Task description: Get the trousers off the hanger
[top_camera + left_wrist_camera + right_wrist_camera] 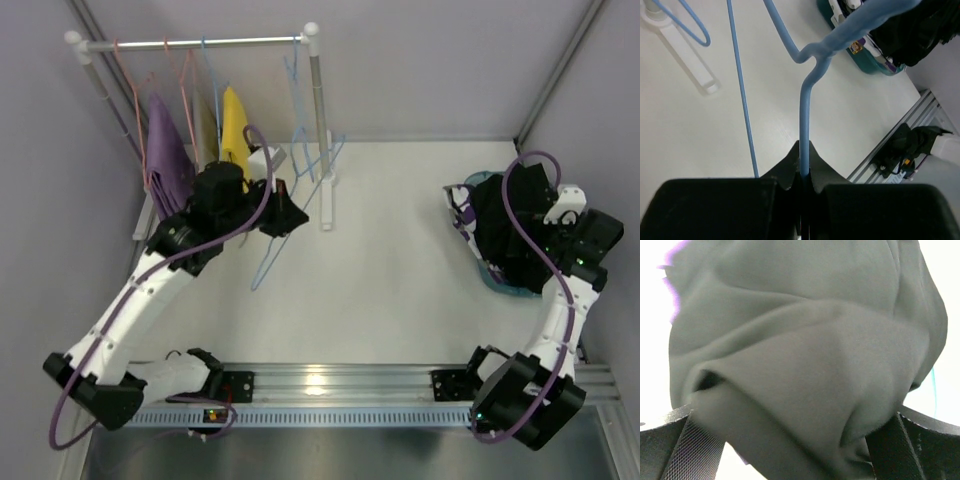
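Observation:
In the top view the black trousers (pixel 495 215) lie bunched in a teal basket (pixel 508 288) at the right, and the patterned purple-and-white trousers (pixel 461 212) show at the basket's left edge. In the right wrist view the dark cloth (pixel 805 340) fills the frame and bulges between the widely spread fingers of my open right gripper (pixel 800 450). My left gripper (pixel 804 172) is shut on the wire of a bare blue hanger (pixel 805 110). That hanger (pixel 266 258) hangs over the table in front of the rack.
A white clothes rack (pixel 318 130) stands at the back left with a lilac garment (pixel 165 150), a yellow garment (pixel 235 125) and several hangers on its bar. Another blue hanger (pixel 305 150) hangs by the post. An aluminium rail (pixel 330 385) runs along the near edge.

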`<state>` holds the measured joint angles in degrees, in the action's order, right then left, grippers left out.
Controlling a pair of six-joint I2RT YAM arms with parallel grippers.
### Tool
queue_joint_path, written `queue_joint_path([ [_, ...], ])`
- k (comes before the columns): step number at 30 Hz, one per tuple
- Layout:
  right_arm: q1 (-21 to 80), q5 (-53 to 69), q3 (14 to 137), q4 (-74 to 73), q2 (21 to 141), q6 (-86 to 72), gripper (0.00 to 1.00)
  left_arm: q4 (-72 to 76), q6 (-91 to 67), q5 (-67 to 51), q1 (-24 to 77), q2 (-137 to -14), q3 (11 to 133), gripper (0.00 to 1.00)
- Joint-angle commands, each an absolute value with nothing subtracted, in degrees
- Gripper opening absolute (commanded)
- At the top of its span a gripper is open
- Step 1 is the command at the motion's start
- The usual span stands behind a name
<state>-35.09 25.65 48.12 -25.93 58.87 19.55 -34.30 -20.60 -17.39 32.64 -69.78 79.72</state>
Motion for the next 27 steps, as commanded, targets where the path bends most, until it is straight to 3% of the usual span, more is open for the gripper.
queue_joint_path([
  [1, -36.04, 33.92, 53.52, -34.18, 53.79, 23.81, 1.0, -37.34, -11.7, -17.59, 32.26, -60.48, 76.04, 0.0],
  [14, -36.04, 42.01, 65.38, -36.65, 52.91, 17.24, 1.0, -46.23, -12.57, -5.99, 25.58, -48.07, 72.15, 0.0],
  [18, -36.04, 43.06, 68.28, -35.42, 54.83, 14.33, 0.99, -45.62, -13.97, -0.62, 24.7, -55.09, 77.68, 0.0],
  [27, -36.04, 45.26, 71.98, -33.84, 56.95, 9.5, 0.99, -45.09, -14.06, -5.34, 19.87, -80.23, 103.08, 0.0],
])
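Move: The free stretch of rail that the emptied blue hanger in the left hand is carried to lies about 28 cm ahead, 8 cm left and 14 cm above. An empty hanger already there is some 25 cm straight ahead of the left hand, 5 cm up; the yellow trousers are 26 cm ahead, 17 cm left, level. The black trousers' heap lies about 9 cm ahead of the right hand, 3 cm left, 8 cm down, with the patterned trousers' exposed part 12 cm farther left, 4 cm farther out. The blue hanger, still pinched near its neck, is swung left about 11 cm and back some 6, then forward roughly 12 towards the rail as the left hand turns about 20 degrees counter-clockwise. Off the black trousers, the right hand lifts some 15 cm and drifts about 5 left, fingers staying wide open and tipping up. ##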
